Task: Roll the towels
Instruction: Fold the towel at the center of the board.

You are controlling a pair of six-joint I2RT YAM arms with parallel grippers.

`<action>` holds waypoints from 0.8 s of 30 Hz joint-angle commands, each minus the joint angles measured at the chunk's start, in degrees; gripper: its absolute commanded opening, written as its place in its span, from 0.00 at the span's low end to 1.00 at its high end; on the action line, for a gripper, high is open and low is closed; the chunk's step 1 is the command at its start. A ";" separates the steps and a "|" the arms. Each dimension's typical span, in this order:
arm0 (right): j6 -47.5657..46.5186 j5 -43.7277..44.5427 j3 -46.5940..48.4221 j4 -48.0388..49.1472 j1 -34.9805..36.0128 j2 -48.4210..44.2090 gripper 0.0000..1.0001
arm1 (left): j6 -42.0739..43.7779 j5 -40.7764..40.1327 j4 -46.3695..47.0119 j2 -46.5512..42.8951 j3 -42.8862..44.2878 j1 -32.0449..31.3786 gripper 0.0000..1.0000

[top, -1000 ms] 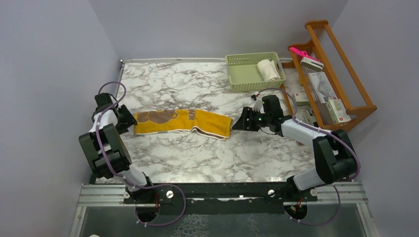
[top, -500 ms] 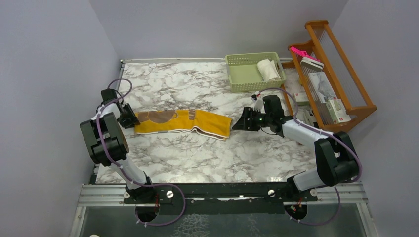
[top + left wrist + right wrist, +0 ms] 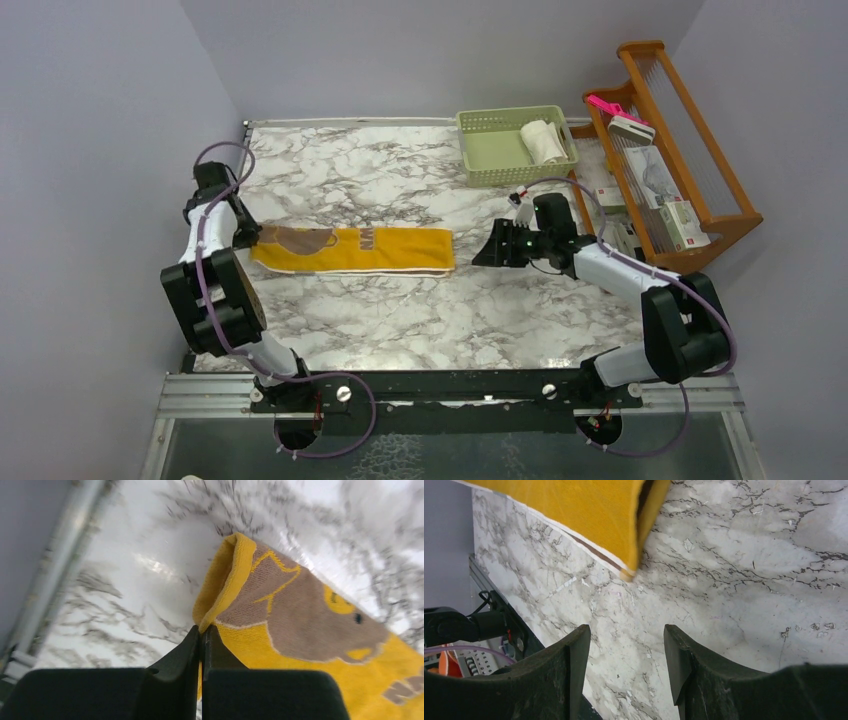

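The mustard-yellow towel [image 3: 352, 250] with a brown bear print lies folded in a long strip across the middle of the marble table. My left gripper [image 3: 250, 237] is shut on the towel's left end; in the left wrist view the yellow hem [image 3: 220, 595] is pinched between the jaws [image 3: 204, 631] and lifted into a small fold. My right gripper [image 3: 484, 254] stands open just right of the towel's right end [image 3: 634, 525], with only bare marble between its fingers [image 3: 626, 645]. A rolled cream-white towel [image 3: 543, 141] lies in the basket.
The pale green plastic basket [image 3: 490, 150] stands at the back right of the table. A wooden rack [image 3: 672, 150] with boxes and a pink item stands along the right edge. A metal rail [image 3: 55, 565] runs along the table's left edge, close to my left gripper.
My left gripper has closed on the towel's left end and pulled it left and back. The towel has straightened into a flatter strip, its right end drawn away from the still right gripper.
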 commanded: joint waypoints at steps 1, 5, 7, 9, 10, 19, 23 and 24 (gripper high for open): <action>-1.77 1.40 -0.08 -1.28 0.20 -1.99 0.57 | -4.57 -12.27 -5.98 -9.13 8.83 -1.96 0.00; -1.64 1.36 0.05 -1.64 0.20 -2.24 0.57 | -5.12 -16.03 -14.04 -8.43 17.55 -6.54 0.00; -1.58 1.18 0.00 -1.80 0.21 -2.47 0.57 | -5.00 -15.33 -18.04 -6.32 20.31 -10.04 0.00; -1.62 1.18 0.01 -2.05 0.21 -2.67 0.57 | -5.43 -14.86 -20.80 -4.08 21.17 -14.18 0.00; -1.67 1.22 0.12 -2.27 0.18 -2.82 0.57 | -5.87 -14.51 -21.37 -3.16 20.84 -16.36 0.00; -2.42 2.81 0.41 -5.04 0.21 -4.95 0.57 | -9.90 -7.59 -22.57 4.36 22.31 -32.75 0.00; -2.19 2.76 0.18 -5.19 0.18 -5.25 0.57 | -9.81 -2.81 -22.93 6.74 24.39 -38.08 0.00; -2.24 2.83 0.18 -5.29 0.16 -5.25 0.57 | -9.78 -2.30 -23.16 7.08 24.76 -39.42 0.00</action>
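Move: The left hand, shut on the yellow towel's left end, has the towel's far right end about 41 cm to its right, 2 cm back and 4 cm lower; the towel's middle lies some 20 cm to its right, 2 cm back. The green basket stands about 54 cm to its right and 20 cm farther out. From the idle right hand, the towel's right end lies roughly 7 cm left, 2 cm ahead and 6 cm lower. Keeping its pinch on the towel's left end, the left hand hoists it about 15 cm up and a little forward, then swings it some 20 cm to the right over the towel while sinking roughly 9 cm, towards the right end. The wrist turns about 25 degrees clockwise on the way across; the fingers stay shut. ##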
